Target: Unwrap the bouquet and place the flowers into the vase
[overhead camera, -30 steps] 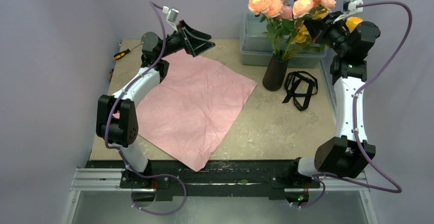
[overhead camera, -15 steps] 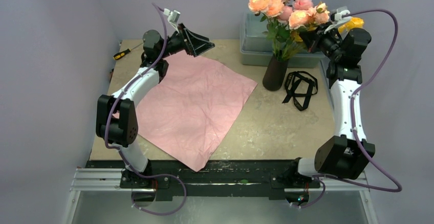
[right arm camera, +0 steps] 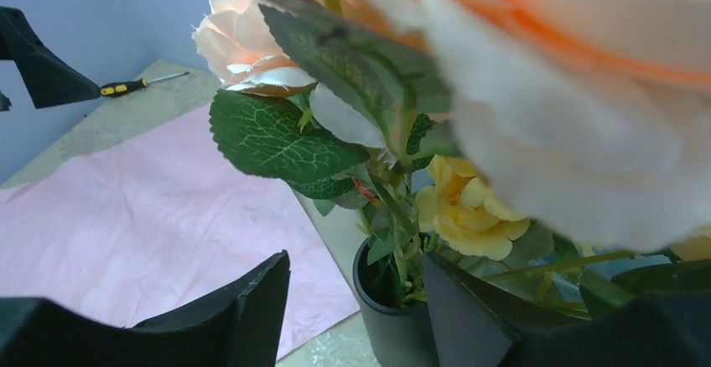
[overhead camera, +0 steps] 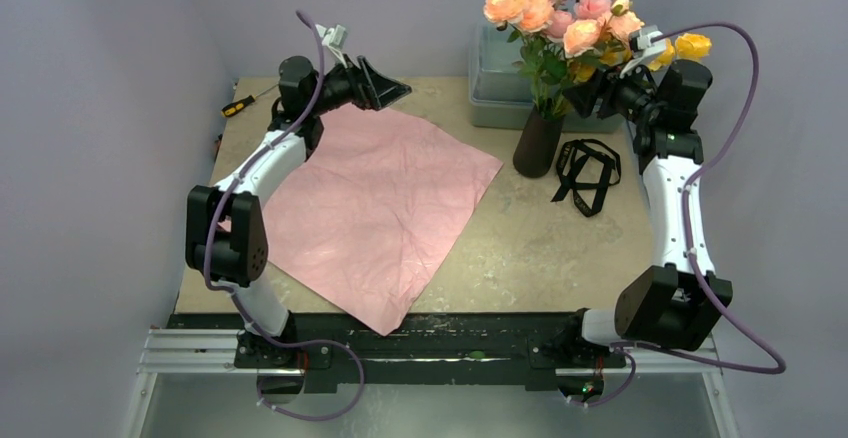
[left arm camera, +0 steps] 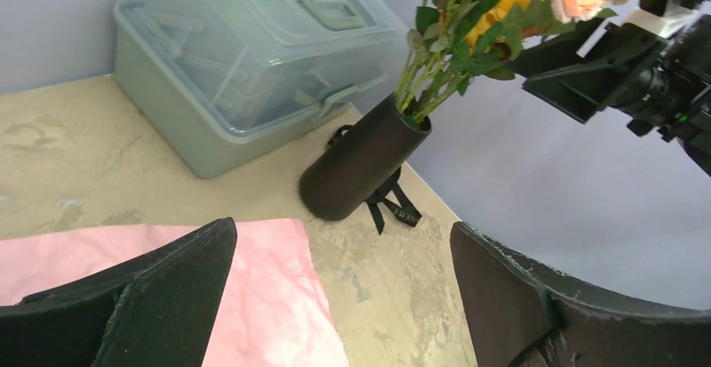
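Note:
The flowers [overhead camera: 560, 20], peach-pink and yellow with green leaves, stand with their stems in the dark vase [overhead camera: 538, 144] at the back right of the table. The pink paper [overhead camera: 380, 203] lies spread flat, and the black ribbon [overhead camera: 587, 173] lies loose to the right of the vase. My right gripper [overhead camera: 597, 88] is open among the leaves above the vase [right arm camera: 401, 325]; its fingers [right arm camera: 251, 300] hold nothing, and stems lie against the right one. A yellow bloom [right arm camera: 465, 204] hangs just beyond. My left gripper [overhead camera: 388, 88] hovers open over the paper's far corner [left arm camera: 268, 300], facing the vase [left arm camera: 360, 162].
A translucent grey-green lidded box [overhead camera: 500, 83] stands behind the vase against the back wall. A yellow-handled screwdriver [overhead camera: 240, 106] lies at the table's far left corner. The ribbon [left arm camera: 390, 204] sits close to the table's right edge.
My right gripper has opened and dropped lower and leftward toward the vase's mouth. The blooms have settled slightly. The left gripper has tilted a little lower.

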Controlling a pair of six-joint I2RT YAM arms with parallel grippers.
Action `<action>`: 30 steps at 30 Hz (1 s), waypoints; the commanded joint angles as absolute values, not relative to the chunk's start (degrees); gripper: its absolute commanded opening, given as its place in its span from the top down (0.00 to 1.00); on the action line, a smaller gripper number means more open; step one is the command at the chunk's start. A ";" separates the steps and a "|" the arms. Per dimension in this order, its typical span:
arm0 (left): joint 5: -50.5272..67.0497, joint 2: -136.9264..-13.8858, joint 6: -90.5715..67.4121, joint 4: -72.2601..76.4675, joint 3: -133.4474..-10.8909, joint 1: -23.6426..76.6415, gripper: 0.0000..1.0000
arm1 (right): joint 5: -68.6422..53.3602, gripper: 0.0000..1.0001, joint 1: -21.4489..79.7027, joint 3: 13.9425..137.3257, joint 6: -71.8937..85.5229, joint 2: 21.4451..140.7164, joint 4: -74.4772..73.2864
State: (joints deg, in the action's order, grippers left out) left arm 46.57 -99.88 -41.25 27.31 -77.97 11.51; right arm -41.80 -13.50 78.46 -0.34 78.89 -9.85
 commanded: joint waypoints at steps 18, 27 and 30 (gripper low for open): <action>39.86 -98.18 -21.35 -18.55 -89.63 -10.33 0.00 | -40.88 0.02 -13.47 76.46 13.00 63.88 -14.20; 35.56 -95.65 1.57 -41.44 -91.88 -14.17 0.00 | -37.42 0.02 -8.55 72.81 3.80 63.10 -22.24; 31.87 -92.50 6.84 -44.63 -89.04 -13.67 0.00 | -33.73 0.02 -3.60 72.33 -2.10 62.98 -24.67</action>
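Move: From the right gripper, its fingers already part open, the vase's middle is about 5 cm ahead, 2 cm left and some 24 cm below. The black ribbon lies about 11 cm to its right, 1 cm ahead and 35 cm down; the teal box is roughly 23 cm ahead, 6 cm right and 27 cm lower. From the left gripper, the vase stands about 32 cm right, 2 cm ahead and 21 cm below; the pink paper's middle is 7 cm back, 8 cm left and 32 cm below. Spread the right fingers from half open to fully open and back the gripper away from the flower stems about 8 cm, arching up and then sinking again while easing left. Meanwhile swing the empty, open left gripper some 25 cm left above the pink paper, away from the vase, lowering it about 9 cm as its wrist tips down, rolls its left side up and turns counter-clockwise. ##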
